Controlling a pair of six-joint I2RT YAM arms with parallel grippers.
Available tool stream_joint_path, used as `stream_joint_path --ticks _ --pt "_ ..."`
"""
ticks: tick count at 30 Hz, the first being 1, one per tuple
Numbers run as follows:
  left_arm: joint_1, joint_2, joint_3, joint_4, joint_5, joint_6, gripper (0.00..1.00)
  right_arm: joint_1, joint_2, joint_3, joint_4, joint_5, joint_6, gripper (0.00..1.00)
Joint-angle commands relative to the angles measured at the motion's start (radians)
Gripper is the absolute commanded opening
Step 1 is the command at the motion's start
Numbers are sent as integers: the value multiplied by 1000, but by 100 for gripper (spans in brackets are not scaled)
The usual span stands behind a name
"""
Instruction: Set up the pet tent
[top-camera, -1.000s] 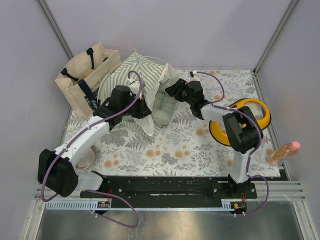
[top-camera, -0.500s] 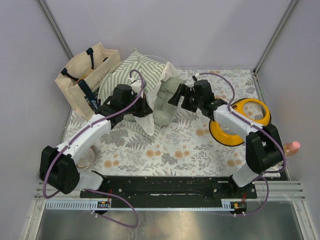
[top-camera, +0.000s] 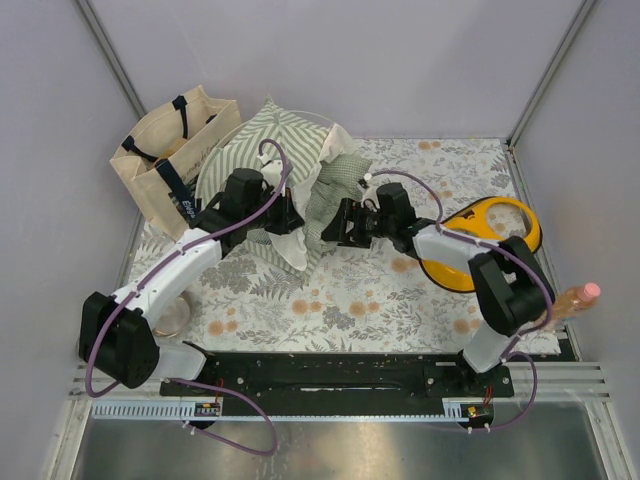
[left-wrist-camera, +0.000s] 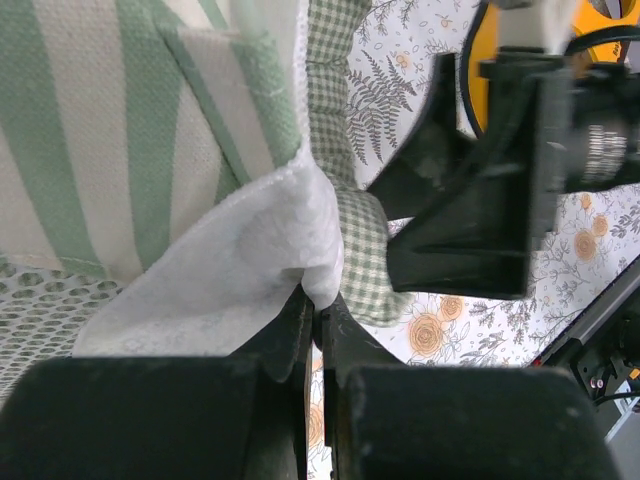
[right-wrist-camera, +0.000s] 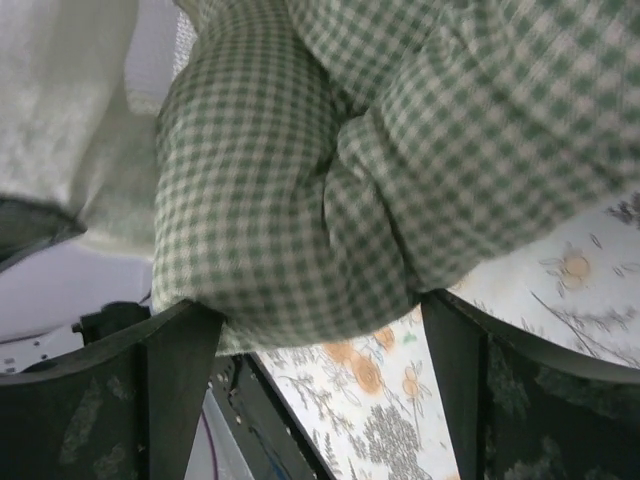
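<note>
The pet tent (top-camera: 262, 140), green-and-white striped, sits at the back left with a white lacy flap (top-camera: 297, 248) hanging toward the front. My left gripper (top-camera: 292, 222) is shut on that flap; in the left wrist view the flap's edge (left-wrist-camera: 300, 235) is pinched at the fingertips (left-wrist-camera: 320, 318), with striped fabric (left-wrist-camera: 120, 130) and mesh (left-wrist-camera: 40, 300) behind. A green checked cushion (top-camera: 330, 195) leans against the tent. My right gripper (top-camera: 334, 226) is open at the cushion's lower end. In the right wrist view the cushion (right-wrist-camera: 350, 170) bulges between the wide-spread fingers (right-wrist-camera: 180, 380).
A beige tote bag (top-camera: 170, 150) stands left of the tent. A yellow ring-shaped object (top-camera: 495, 225) lies at the right under the right arm. A pinkish bottle (top-camera: 570, 303) stands at the right edge. A floral cloth (top-camera: 330, 300) covers the table.
My right gripper has opened wide and moved from the cushion's upper right side down and left to its lower end. The left gripper has kept its hold on the flap.
</note>
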Motion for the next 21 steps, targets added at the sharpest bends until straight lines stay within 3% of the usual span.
stream_joint_path --ticks 1,4,10,16,21 --pt "-3 -23 -21 -32 27 6 0 26 128 81 276 -90 133 83" --pt "-3 -34 -35 -32 50 5 0 43 194 147 360 -101 211 63" --pt "-3 -45 -37 -41 53 9 0 64 234 224 586 -83 461 2" --pt "-3 -45 -38 -41 61 11 0 63 265 267 775 6 707 0" --pt "-3 -49 -24 -28 99 -7 0 93 289 325 607 34 611 0"
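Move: The right hand, open and pointing left, has the near, hanging bulge of the checked cloth about 5 cm to its left, 3 cm ahead and 1 cm below. The white flap in the left gripper is some 9 cm to its left and level with it fore and aft; the striped tent body sits roughly 17 cm left and 13 cm farther out. From the left hand, the bulge lies about 5 cm right, 3 cm ahead, a little lower. Leftward and forward, dipping nearly 2 cm first, the right hand runs its open fingers into the checked cloth and shuts them, pinching a fold. It then lifts about 9 cm from the low point, still going left and forward towards the tent, while the fingertips swing up some 30 degrees to nearly level. The left hand keeps its pinch on the white flap. ##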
